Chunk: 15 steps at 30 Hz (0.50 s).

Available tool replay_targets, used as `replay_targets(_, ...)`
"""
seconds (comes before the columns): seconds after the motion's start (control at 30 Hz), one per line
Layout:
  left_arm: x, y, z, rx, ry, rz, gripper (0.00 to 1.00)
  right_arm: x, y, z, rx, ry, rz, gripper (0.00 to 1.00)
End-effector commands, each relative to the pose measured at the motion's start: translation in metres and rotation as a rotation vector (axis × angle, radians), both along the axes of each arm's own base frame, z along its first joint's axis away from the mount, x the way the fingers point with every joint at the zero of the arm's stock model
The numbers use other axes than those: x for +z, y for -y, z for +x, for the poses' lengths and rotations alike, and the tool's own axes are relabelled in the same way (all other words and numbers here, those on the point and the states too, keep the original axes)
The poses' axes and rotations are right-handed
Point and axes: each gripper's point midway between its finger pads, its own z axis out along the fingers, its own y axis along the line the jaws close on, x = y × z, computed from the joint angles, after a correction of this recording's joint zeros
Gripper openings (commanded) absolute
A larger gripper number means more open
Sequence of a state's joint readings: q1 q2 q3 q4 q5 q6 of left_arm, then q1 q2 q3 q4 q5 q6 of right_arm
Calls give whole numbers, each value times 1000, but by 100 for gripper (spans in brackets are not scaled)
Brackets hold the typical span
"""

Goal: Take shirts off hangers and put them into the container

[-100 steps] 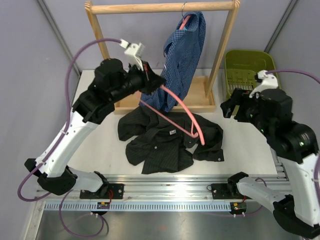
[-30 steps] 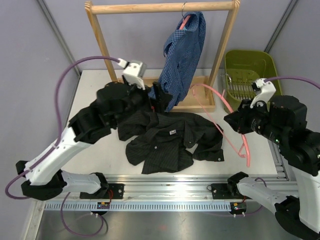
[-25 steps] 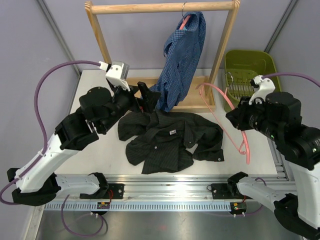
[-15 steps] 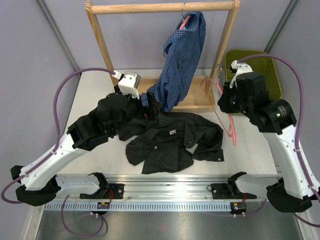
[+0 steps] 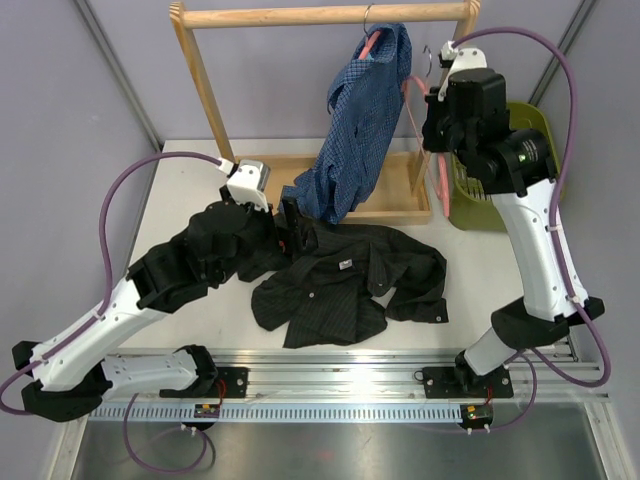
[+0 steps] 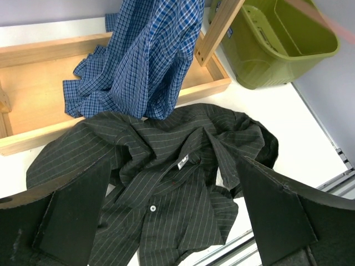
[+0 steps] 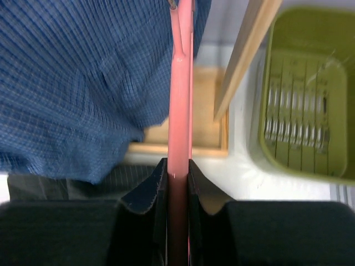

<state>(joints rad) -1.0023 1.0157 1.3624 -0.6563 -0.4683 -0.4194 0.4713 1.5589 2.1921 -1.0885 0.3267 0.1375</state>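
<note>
The black striped shirt (image 5: 340, 280) (image 6: 177, 183) lies crumpled on the table, off any hanger. My left gripper (image 5: 291, 222) (image 6: 175, 163) hovers open high above its left side, touching nothing. The blue checked shirt (image 5: 365, 110) (image 6: 144, 55) (image 7: 83, 83) hangs from the rack on a pink hanger (image 5: 372, 42). My right gripper (image 5: 432, 130) (image 7: 177, 166) is raised high beside the rack's right post, shut on the bare pink hanger (image 5: 440, 180) (image 7: 178, 111). The olive-green container (image 5: 525, 115) (image 6: 260, 72) (image 7: 302, 169) sits at the back right, partly hidden by the right arm.
The light wooden rack (image 5: 320, 15) stands at the back on a shallow wooden base (image 5: 395, 205) (image 6: 33, 83). Its right post (image 5: 445, 95) (image 7: 244, 61) rises between the held hanger and the container. Grey walls close in both sides.
My right arm has taken the bare hanger from my left gripper and raised it to beside the rack's right post. My left gripper shifted slightly over the black shirt, now open.
</note>
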Motion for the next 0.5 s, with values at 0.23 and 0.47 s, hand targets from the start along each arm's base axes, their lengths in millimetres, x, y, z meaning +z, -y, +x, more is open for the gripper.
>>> replay_targets(0.23, 6, -10, -2, 35, 23, -66, 99, 66, -1, 52, -67, 227, -55, 0)
replay_targets(0.47, 3, -12, -4, 33, 17, -75, 99, 73, -2, 83, -118, 301, -93, 0)
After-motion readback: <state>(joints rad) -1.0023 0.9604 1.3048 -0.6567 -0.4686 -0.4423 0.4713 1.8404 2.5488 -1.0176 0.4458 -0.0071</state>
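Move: My right hand holds the empty pink hanger. The rail stretch it is bound for, between the blue shirt and the right post, is about 16 cm ahead, 3 cm left and 15 cm higher. The blue shirt hangs some 12 cm ahead and 17 cm left, the post's middle 15 cm ahead and 4 cm right, the container roughly 20 cm ahead, 23 cm right, far below. From my left hand that rail stretch is about 30 cm ahead, 28 cm right, 20 cm up. Keeping its pinch on the hanger, my right hand carries it forward about 7 cm towards the rail, between the blue shirt and the right post. It climbs quickly by nearly 5 cm at first, then eases down by a centimetre or so while still reaching out. The fingertips tip up some 10 degrees and the wrist rolls slightly, left side down. ##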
